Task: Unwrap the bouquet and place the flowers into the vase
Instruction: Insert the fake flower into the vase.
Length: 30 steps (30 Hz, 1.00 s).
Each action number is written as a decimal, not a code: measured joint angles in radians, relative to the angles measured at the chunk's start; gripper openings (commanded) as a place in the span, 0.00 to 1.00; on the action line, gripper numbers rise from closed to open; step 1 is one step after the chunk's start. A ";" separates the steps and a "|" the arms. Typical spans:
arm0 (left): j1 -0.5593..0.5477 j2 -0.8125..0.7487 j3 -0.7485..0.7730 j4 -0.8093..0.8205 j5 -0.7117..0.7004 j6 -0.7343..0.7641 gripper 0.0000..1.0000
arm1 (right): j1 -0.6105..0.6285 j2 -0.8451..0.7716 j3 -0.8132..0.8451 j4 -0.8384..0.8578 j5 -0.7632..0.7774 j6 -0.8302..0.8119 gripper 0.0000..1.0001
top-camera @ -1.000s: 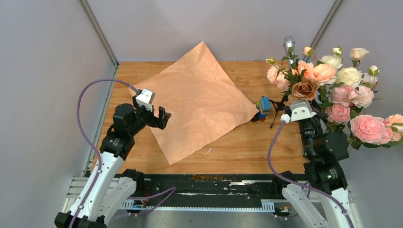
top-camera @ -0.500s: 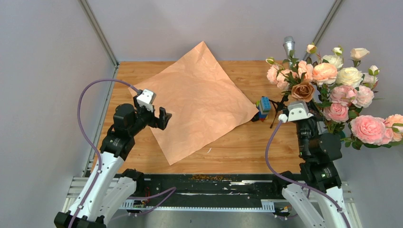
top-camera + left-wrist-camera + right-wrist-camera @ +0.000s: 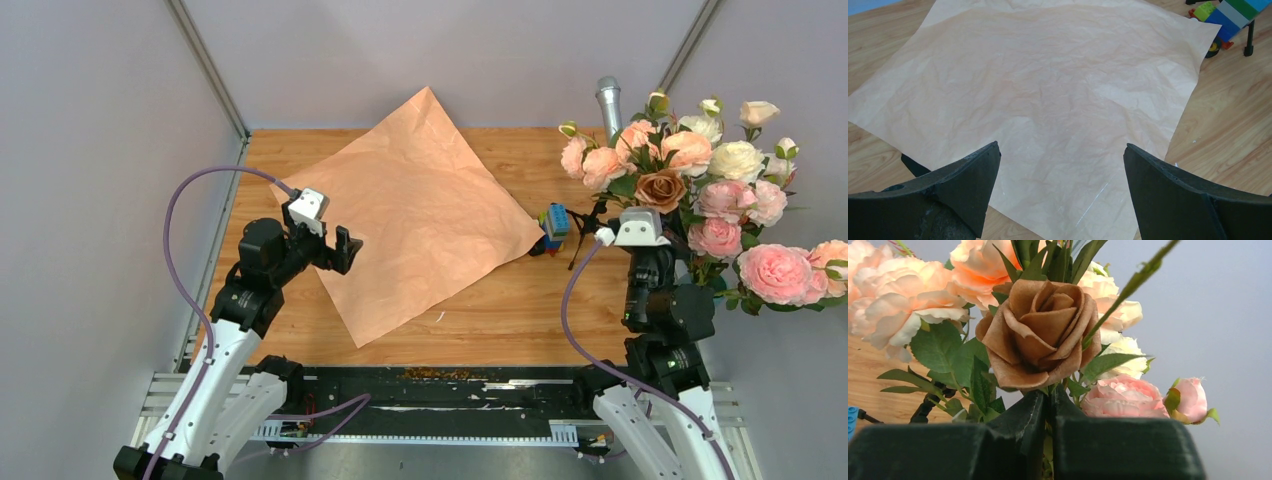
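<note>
The tan kraft paper (image 3: 410, 210) lies unwrapped and flat on the wooden table, and it fills the left wrist view (image 3: 1048, 90). My left gripper (image 3: 340, 250) hovers over the paper's near-left edge, wide open and empty (image 3: 1062, 155). My right gripper (image 3: 1050, 396) is shut on the stem of a brown rose, held upright at the right. The brown rose (image 3: 1040, 332) sits just above the fingertips, with peach, pink and cream roses around it. The vase is partly in view beneath the flowers.
A silver microphone (image 3: 607, 97) on a black tripod stands behind the flowers. A small stack of coloured toy bricks (image 3: 553, 225) sits by the paper's right corner. More large pink roses (image 3: 778, 270) hang at the right edge. Brown crumbs (image 3: 440, 373) lie on the front rail.
My right arm has swung rightward and straightened, carrying the brown rose a little to the right. The left arm and the paper have not moved.
</note>
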 measured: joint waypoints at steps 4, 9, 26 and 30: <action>0.000 0.000 0.000 0.000 0.005 0.000 1.00 | 0.000 -0.003 -0.011 0.022 0.026 -0.001 0.09; 0.000 0.000 0.000 0.000 0.006 0.000 1.00 | 0.000 -0.014 -0.014 0.022 0.047 0.008 0.09; 0.000 0.000 -0.007 0.000 0.006 0.000 1.00 | 0.000 -0.026 -0.048 0.067 0.175 0.061 0.27; 0.000 0.000 -0.007 0.000 0.006 0.000 1.00 | 0.000 -0.035 -0.048 0.062 0.175 0.077 0.37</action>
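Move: The right fingers pinch the brown rose just below its head, with the bloom about 3 cm ahead and 4 cm above them. The vase's middle lies roughly 9 cm to the right, 5 cm back and 28 cm below. Peach roses stand some 5 cm ahead and 6 cm left, and a pink rose about 7 cm right and 6 cm back, near hand height. From the idle left hand, the vase is about 50 cm right, 8 cm back and 12 cm below. Ease the right hand about 3 cm to the right and half as far back, sinking roughly 1 cm late on, to swing the brown rose in towards the pink roses over the vase. Turn the wrist some 10 degrees, clockwise with its left side rising, and slacken the pinch, opening the fingers to about a third with the stem still between them. ##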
